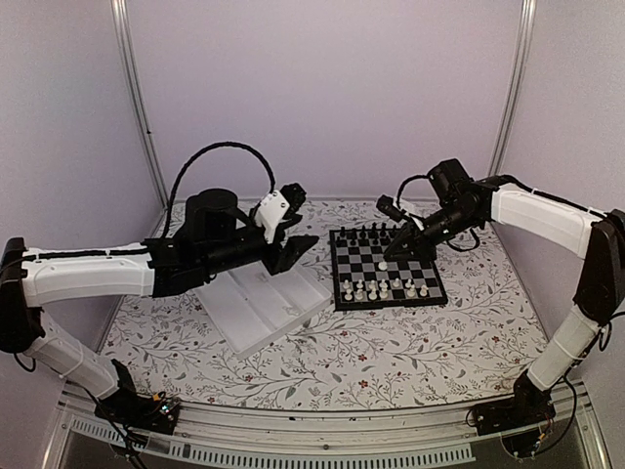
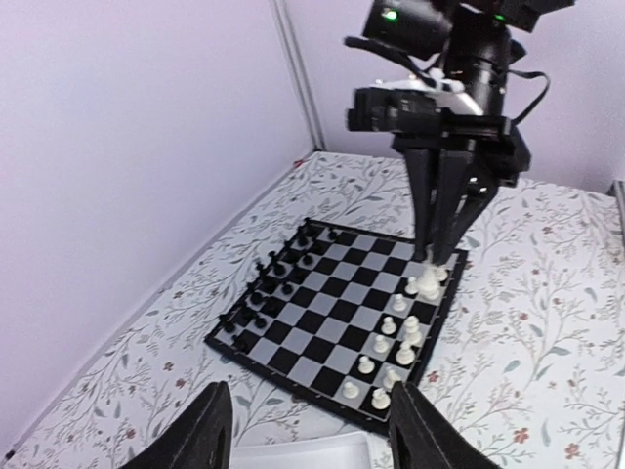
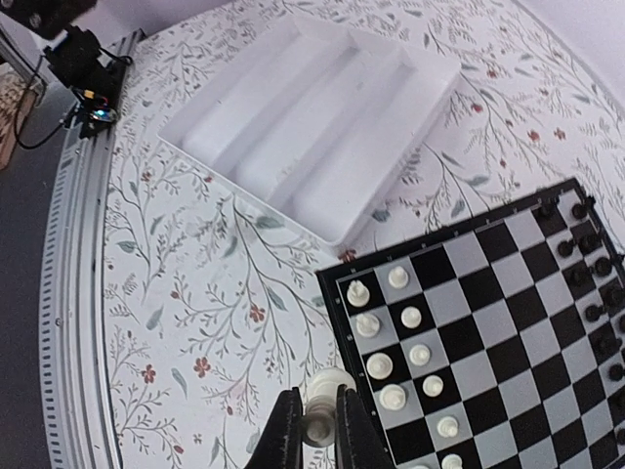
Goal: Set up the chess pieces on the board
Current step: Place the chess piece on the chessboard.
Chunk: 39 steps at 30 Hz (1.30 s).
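The board (image 1: 363,262) lies at centre right, with black chessmen along its far edge and several white chess pieces (image 1: 383,290) in two rows along its near edge. My right gripper (image 1: 392,255) reaches down over the board and is shut on a white chess piece (image 3: 322,408), which is pinched between its fingers (image 3: 285,438). The left wrist view shows that piece (image 2: 431,284) low over the white end of the board (image 2: 332,315). My left gripper (image 1: 298,225) hovers left of the board over the tray, open with nothing between its fingers (image 2: 208,432).
A white compartmented tray (image 1: 256,305) lies left of the board on the flowered tablecloth, and its compartments (image 3: 312,117) look bare. Metal posts and pale walls close in the back and sides. A rail (image 3: 83,147) runs along the near table edge.
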### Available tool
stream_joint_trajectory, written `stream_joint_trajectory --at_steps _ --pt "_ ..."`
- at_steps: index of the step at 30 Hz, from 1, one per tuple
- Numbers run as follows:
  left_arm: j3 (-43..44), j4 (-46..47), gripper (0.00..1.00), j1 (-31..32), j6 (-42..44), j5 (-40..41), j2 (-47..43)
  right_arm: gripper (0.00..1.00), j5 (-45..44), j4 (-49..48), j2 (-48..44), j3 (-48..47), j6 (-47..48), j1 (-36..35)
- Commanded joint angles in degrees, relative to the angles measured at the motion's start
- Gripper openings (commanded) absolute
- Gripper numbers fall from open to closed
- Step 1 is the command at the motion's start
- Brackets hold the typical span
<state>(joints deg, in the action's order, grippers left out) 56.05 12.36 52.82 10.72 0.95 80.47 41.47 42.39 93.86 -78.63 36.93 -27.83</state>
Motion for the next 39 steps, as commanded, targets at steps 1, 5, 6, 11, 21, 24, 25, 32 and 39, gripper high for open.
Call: stream_joint_trajectory --at_steps 1,5,6,11,21,24,25,32,39 --pt "-4.2 4.0 0.57 -1.9 1.6 9.8 -0.8 0.04 -9.3 0.1 -2.0 4.8 2.2 0.4" --pt "-3.0 1.1 0.56 -1.7 -0.4 14.0 -0.6 0.04 -12.5 0.0 -1.2 7.1 1.4 0.9" --pt "-2.9 0.9 0.56 -1.8 -0.6 14.3 -0.6 0.04 -12.9 0.1 -0.8 7.4 1.2 0.9" --pt "-3.1 0.5 0.56 -1.5 -1.3 12.7 -1.1 0.04 -14.7 0.6 2.9 6.6 0.6 1.1" --pt "-2.5 -0.6 0.56 -0.5 -0.7 13.9 0.0 0.04 -17.3 0.9 9.7 4.5 -0.5 2.3" --pt "-2.4 -0.8 0.56 -0.4 -0.7 13.9 0.4 0.04 -17.4 0.7 10.4 4.2 -0.8 2.5" --pt "-2.4 -0.8 0.56 -0.3 -0.7 13.8 0.5 0.04 -17.5 0.5 10.5 4.1 -0.8 2.6" --pt "-2.0 -1.4 0.55 0.1 -0.7 13.6 1.5 0.05 -17.4 -0.9 11.6 3.7 -1.7 3.3" --pt "-1.8 -1.6 0.55 0.4 -0.6 13.9 2.0 0.07 -17.8 -1.5 13.1 3.5 -1.8 3.5"
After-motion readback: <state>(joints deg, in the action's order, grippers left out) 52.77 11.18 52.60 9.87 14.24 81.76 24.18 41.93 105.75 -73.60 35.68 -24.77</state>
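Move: The right hand holds a white chess piece; the empty back-rank square it is meant for lies about 6 cm to its right, 3 cm ahead and some 17 cm below. In that rank the tall white piece stands 3 cm left of the square and the corner-side piece 3 cm right of it, with a white pawn 3 cm farther out. From the left hand the empty square is about 19 cm right, 5 ahead and 25 below. The right hand, fingers still shut on the head of the white piece, sinks about 13 cm while shifting some 6 cm right, swinging its fingers about 20 degrees steeper; near the board it slows to ease 2 cm or so forward, then creeps down again over the gap in the near white rank. The empty left hand backs off, some 4 cm down and about 3 cm both left and forward, then stays out of the way over the tray side, its fingers staying open. ##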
